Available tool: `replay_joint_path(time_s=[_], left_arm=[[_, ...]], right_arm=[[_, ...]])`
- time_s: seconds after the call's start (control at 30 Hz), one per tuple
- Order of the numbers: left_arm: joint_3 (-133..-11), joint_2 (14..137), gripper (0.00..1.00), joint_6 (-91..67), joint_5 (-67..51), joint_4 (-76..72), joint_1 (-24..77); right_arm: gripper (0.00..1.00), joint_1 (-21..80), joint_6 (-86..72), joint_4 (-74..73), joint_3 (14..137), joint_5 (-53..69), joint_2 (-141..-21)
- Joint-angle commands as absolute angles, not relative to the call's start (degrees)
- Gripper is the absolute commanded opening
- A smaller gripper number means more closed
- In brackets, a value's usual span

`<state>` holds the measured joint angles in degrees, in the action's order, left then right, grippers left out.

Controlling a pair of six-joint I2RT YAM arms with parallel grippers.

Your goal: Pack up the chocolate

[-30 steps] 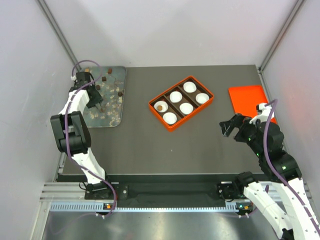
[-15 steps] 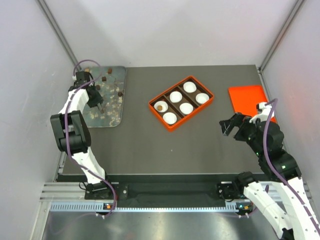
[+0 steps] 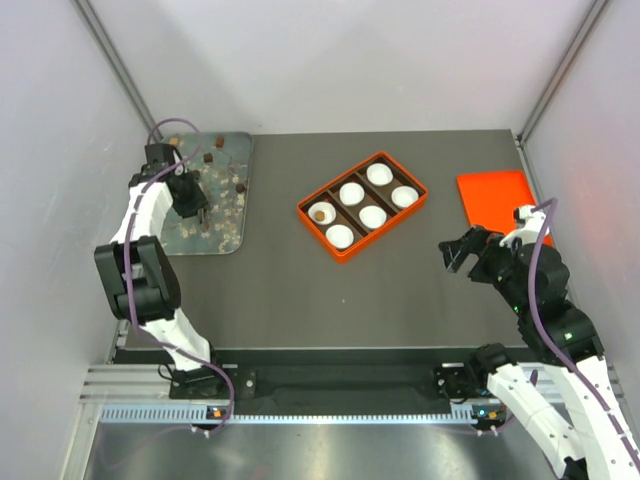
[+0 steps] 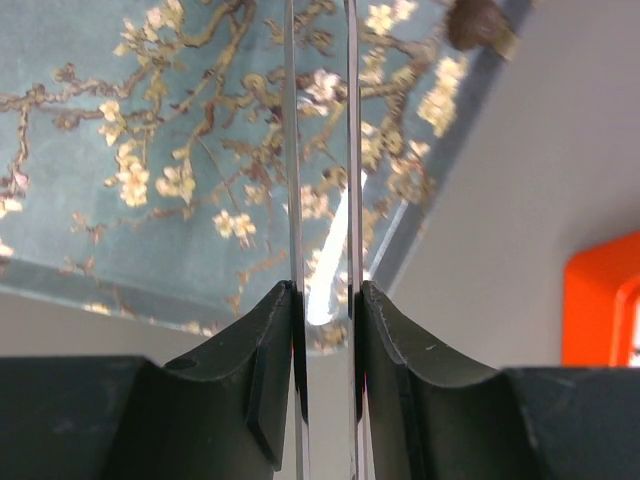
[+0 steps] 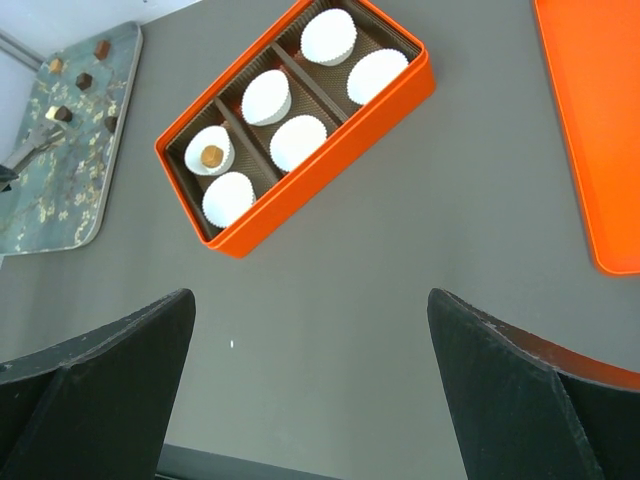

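Several small dark chocolate lumps lie on a blue floral tray at the far left. My left gripper hangs over that tray, shut on thin metal tongs. Both blades run up out of the left wrist view, so their tips are hidden there. One brown chocolate sits near the tray's edge. An orange box mid-table holds white paper cups. One cup has a tan chocolate in it. My right gripper hovers open over bare table at the right.
An orange lid lies flat at the far right, beyond my right gripper. Grey walls and slanted metal posts close in the table on the left, right and back.
The left jaws have squeezed the tongs narrower, and the left arm has shifted slightly over the tray. The right arm has stayed still.
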<state>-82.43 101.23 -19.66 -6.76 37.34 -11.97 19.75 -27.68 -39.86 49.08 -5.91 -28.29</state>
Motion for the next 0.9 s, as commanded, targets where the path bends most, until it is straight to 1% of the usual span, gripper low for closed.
replay_joint_path(time_s=[0.0, 0.2, 0.3, 0.4, 0.43, 0.5, 0.6, 0.7, 0.87], left_arm=[[-80.9, 94.8, 0.30, -17.9, -9.9, 37.5, -11.9], [-79.9, 91.1, 0.27, -17.1, -12.9, 39.2, -9.7], [-79.8, 89.2, 0.27, -17.4, -13.7, 39.3, -6.0], [-81.4, 88.5, 0.26, -17.0, -12.6, 40.9, -0.2], [-82.0, 88.3, 0.26, -16.8, -11.4, 41.7, 3.9], [-83.3, 87.6, 0.25, -16.8, -9.6, 42.7, 8.0], [-84.5, 85.7, 0.25, -16.6, -9.1, 42.7, 11.9], [-84.6, 84.0, 0.25, -15.3, -10.0, 41.9, 18.5], [-83.3, 82.2, 0.25, -13.4, -11.1, 41.1, 24.0]], right_arm=[[1.00, 20.3, -28.4, -38.4, 49.4, -5.4, -27.2], [1.00, 20.3, -29.2, -38.5, 49.7, -4.7, -27.6], [1.00, 20.3, -29.3, -38.4, 49.7, -4.7, -27.8], [1.00, 20.3, -29.3, -38.6, 50.0, -5.3, -28.0], [1.00, 20.2, -29.3, -38.6, 50.1, -5.4, -28.2], [1.00, 20.3, -29.1, -38.9, 50.4, -5.5, -28.3], [1.00, 20.3, -29.0, -39.2, 50.5, -5.8, -28.5], [1.00, 20.3, -29.0, -39.5, 50.4, -6.2, -28.4], [1.00, 20.3, -28.9, -39.6, 50.4, -6.7, -28.7]])
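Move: The left hand, gripping the tongs, hangs over the near part of the flowered tray, whose middle lies some 16 cm ahead and 5 cm to its left, about 12 cm below. The chocolate box it heads for is centred about 42 cm to its right and 10 cm ahead, 11 cm down; the cup already filled lies some 31 cm right and 9 cm ahead, the empty near cup 36 cm right and 3 cm ahead. From the right hand the box lies about 31 cm ahead, 18 cm left, 25 cm below. The left hand keeps its squeeze on the tongs and first lifts them clear of the tray, about 4 cm up with little sideways travel, then sweeps fast to the right towards the chocolate box, some 24 cm in all, still rising to about 10 cm and drawing back about 8 cm. On the way the wrist turns some 40 degrees clockwise and the fingers tip slightly up, so that the tongs' tips swing round to the far left side of the box, still held above the table. ##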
